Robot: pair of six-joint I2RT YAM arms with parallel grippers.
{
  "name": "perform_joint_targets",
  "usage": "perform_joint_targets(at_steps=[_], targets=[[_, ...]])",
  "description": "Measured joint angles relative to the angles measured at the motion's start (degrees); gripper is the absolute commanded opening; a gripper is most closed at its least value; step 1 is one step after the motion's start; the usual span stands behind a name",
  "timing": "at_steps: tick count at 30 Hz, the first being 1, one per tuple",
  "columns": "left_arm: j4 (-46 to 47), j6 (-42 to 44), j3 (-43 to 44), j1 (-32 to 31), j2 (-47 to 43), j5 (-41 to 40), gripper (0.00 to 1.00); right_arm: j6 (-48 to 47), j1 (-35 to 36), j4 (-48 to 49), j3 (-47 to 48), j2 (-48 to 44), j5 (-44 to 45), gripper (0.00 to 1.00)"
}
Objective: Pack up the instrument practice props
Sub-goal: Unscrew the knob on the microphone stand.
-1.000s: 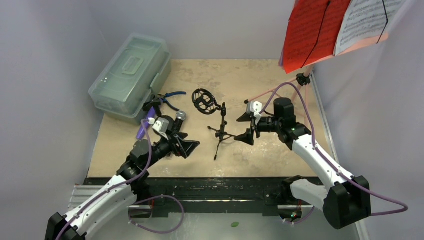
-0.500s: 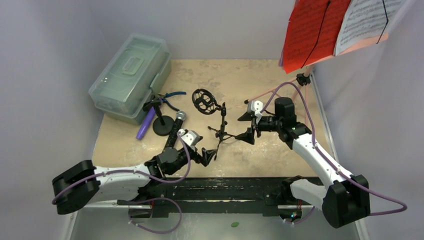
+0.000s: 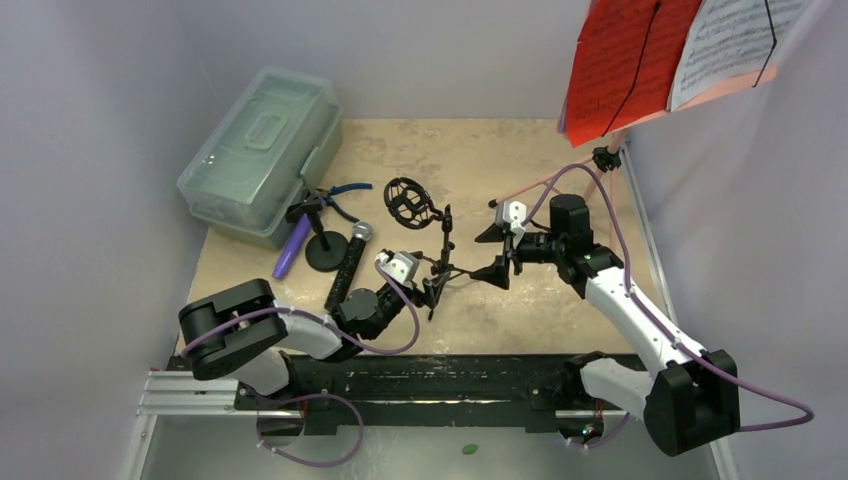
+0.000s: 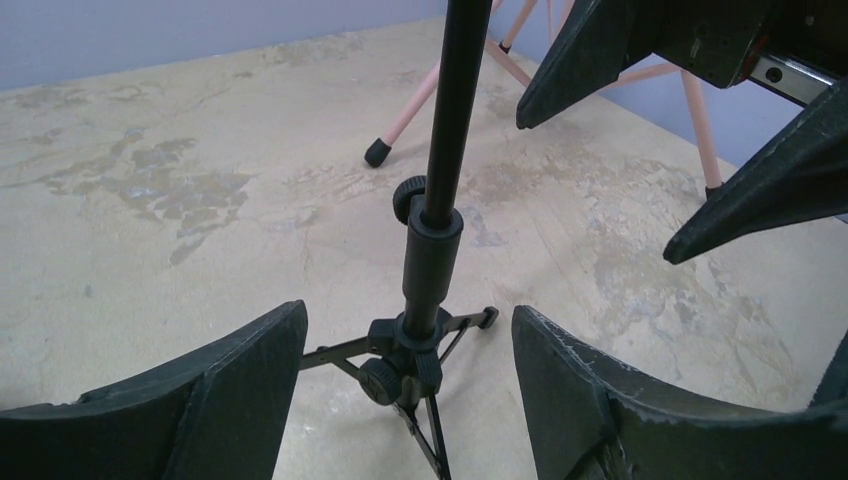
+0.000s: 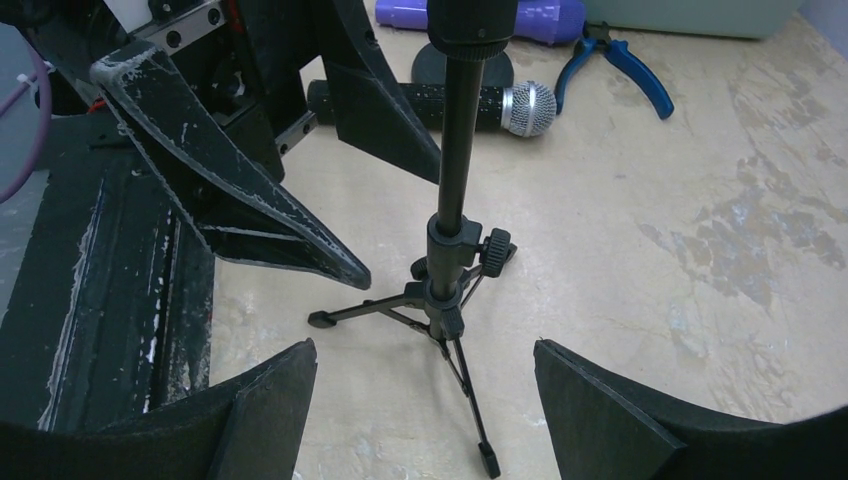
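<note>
A black mic tripod (image 3: 441, 262) with a round shock mount (image 3: 405, 201) stands mid-table. My left gripper (image 3: 431, 290) is open, above the tripod's hub (image 4: 412, 352) and just short of its pole. From the right, my right gripper (image 3: 492, 255) faces the tripod (image 5: 449, 283), open and empty. A black-silver microphone (image 3: 347, 264) lies left of the tripod. The purple microphone (image 3: 291, 246) lies by a round-base stand (image 3: 322, 250). The pink music rack holds red pages (image 3: 625, 60) and white pages (image 3: 735, 35); its pink legs (image 3: 545, 184) reach the table.
A clear greenish plastic case (image 3: 262, 148) sits closed at the back left. Blue-handled pliers (image 3: 342, 193) lie in front of it. White walls close in both sides, and a black rail (image 3: 430, 380) runs along the near edge.
My left arm swung right from beside the microphones toward the tripod's pole, and its jaws narrowed a little. The right arm has not moved.
</note>
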Motion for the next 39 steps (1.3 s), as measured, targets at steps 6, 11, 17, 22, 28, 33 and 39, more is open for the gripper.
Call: perform_joint_targets(at_steps=[6, 11, 17, 22, 28, 33, 39], targets=[[3.85, 2.1, 2.58, 0.0, 4.42, -1.29, 0.63, 0.0, 0.0, 0.0, 0.0, 0.02, -0.35, 0.83], [4.22, 3.76, 5.18, 0.0, 6.95, -2.03, 0.51, 0.0, 0.0, 0.0, 0.0, 0.28, -0.37, 0.83], [4.15, 4.9, 7.41, 0.0, 9.29, -2.95, 0.34, 0.0, 0.0, 0.0, 0.0, 0.33, -0.37, 0.83], [4.15, 5.46, 7.63, -0.07, 10.05, -2.99, 0.32, -0.04, 0.0, 0.0, 0.0, 0.33, -0.37, 0.83], [4.15, 5.73, 7.65, -0.24, 10.05, -2.99, 0.27, -0.2, 0.0, 0.0, 0.0, 0.33, -0.37, 0.83], [3.91, 6.34, 7.85, -0.33, 10.05, -2.93, 0.07, -0.52, 0.0, -0.07, 0.0, 0.33, -0.37, 0.83], [3.06, 6.84, 7.87, -0.24, 9.53, -1.62, 0.0, -0.66, -0.02, -0.83, 0.02, 0.33, -0.39, 0.83]])
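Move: Ahead of the left hand by some 3 cm and 3 cm to its right, at about its own height, is the microphone stand's sleeve. The knob on it stands about 4 cm ahead, 3 cm right and 2 cm higher. On the table, roughly 9 cm below, the black microphone lies about 6 cm ahead and 15 cm left. From the right hand the knob lies some 6 cm left, 3 cm ahead and 2 cm lower. Reaching level, forward and to its right in about equal parts, some 3.5 cm in all, the left hand brings its fingers around the stand's sleeve just below the knob, tipping up about 5 degrees. It then stays there while the fingers finish closing and pinch the sleeve, the gripping effort rising at the last. The right hand holds still, open, on the stand's other side. ##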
